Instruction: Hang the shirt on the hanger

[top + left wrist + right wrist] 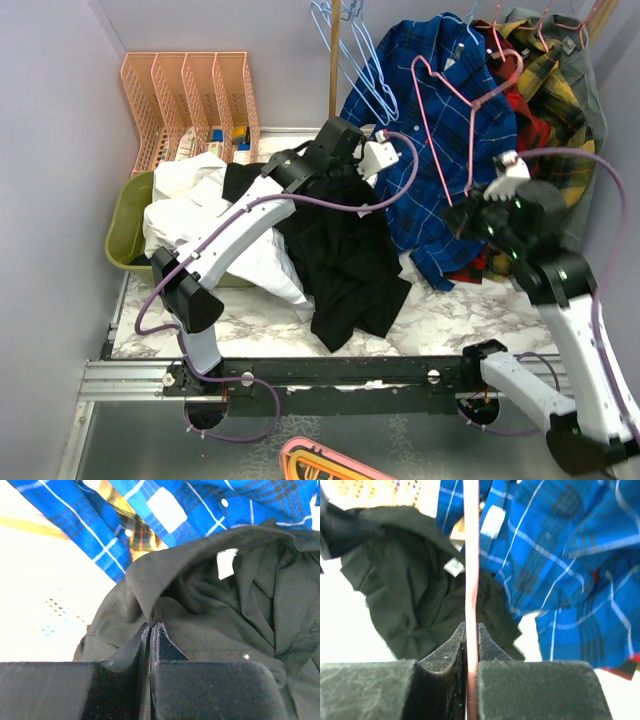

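Note:
The black shirt point(345, 260) lies crumpled over the middle of the marble table, its collar lifted toward the back. My left gripper point(352, 170) is shut on a fold of that collar; in the left wrist view the fingertips point(152, 626) pinch the dark cloth of the shirt point(215, 610) beside its white neck label. The pink hanger point(471, 150) stands upright in front of the blue plaid shirt, hook at the top. My right gripper point(472, 205) is shut on its lower end. In the right wrist view the hanger's wire point(471, 555) runs straight up from between the jaws, with the shirt point(410, 595) behind it.
A blue plaid shirt point(440, 120), a red plaid one and a yellow plaid one point(545, 80) hang at the back right. Light blue hangers point(350, 50) hang by a wooden pole point(333, 60). A white garment point(200, 200) spills from a green bin point(125, 230) below a pink wire rack point(190, 100).

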Controlling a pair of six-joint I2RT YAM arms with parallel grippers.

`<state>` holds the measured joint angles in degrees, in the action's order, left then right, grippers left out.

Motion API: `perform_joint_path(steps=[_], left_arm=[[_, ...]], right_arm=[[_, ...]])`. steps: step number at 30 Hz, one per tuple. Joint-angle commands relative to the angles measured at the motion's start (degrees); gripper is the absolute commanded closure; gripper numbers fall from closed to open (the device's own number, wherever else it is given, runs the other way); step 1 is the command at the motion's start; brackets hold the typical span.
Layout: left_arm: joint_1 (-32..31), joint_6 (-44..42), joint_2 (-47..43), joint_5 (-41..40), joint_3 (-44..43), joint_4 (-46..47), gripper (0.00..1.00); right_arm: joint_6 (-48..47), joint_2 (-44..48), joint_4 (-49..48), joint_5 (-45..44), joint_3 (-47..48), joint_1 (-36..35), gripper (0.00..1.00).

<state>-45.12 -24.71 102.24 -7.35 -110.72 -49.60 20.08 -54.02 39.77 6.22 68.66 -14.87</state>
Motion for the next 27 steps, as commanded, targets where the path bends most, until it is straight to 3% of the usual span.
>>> perform_joint_path(steps=[1, 10, 15, 22, 27], left_arm=[[0.0, -5.1, -1.3, -2.4, -3.8, 0.8, 1.00], [0.0, -2.4, 2.5, -4.0, -8.1, 2.0, 1.00], [0.0, -2.3, 3.2, -5.9, -8.3, 2.2, 1.00], [0.0, -3.5, 3.8, -11.2, -5.9, 4.8, 1.00], [0.0, -2.9, 4.4, -8.9, -7.5, 4.2, 1.00]], right_arm=[[7.6, 12.3, 16.6, 8.3, -3.9, 0.4, 0.99], [10.0, 21.1, 40.6, 17.4, 1.8, 0.4, 0.99], [12.7, 23.7, 41.2, 27.2, 2.5, 0.4, 0.99], [13.6, 25.0, 41.2, 32.1, 1.6, 0.4, 0.99], [11.9, 24.3, 41.0, 32.1, -1.2, 0.4, 0.99]])
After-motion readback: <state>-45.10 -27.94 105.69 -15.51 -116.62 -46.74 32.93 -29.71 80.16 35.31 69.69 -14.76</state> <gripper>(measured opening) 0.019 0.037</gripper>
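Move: The right hand holds the pink hanger by one lower corner. The black shirt's collar opening lies about 6 cm ahead of this hand, 18 cm to its left and 8 cm lower; the hung blue plaid shirt is some 21 cm ahead, 2 cm left and roughly 8 cm lower. From the left hand, shut on the collar's edge, the opening is about 2 cm back, 6 cm right and 6 cm down. Keeping its pinch on the hanger's corner, the right hand pulls fast straight back some 23 cm, easing at the end, away from the plaid shirt. It tips down, rolls its left side up and swings counter-clockwise, bringing the hanger's free end back towards the black collar. The left hand keeps the collar edge pinched and draws it about 3 cm forward and 3 cm up, tilting its fingers slightly upward. ##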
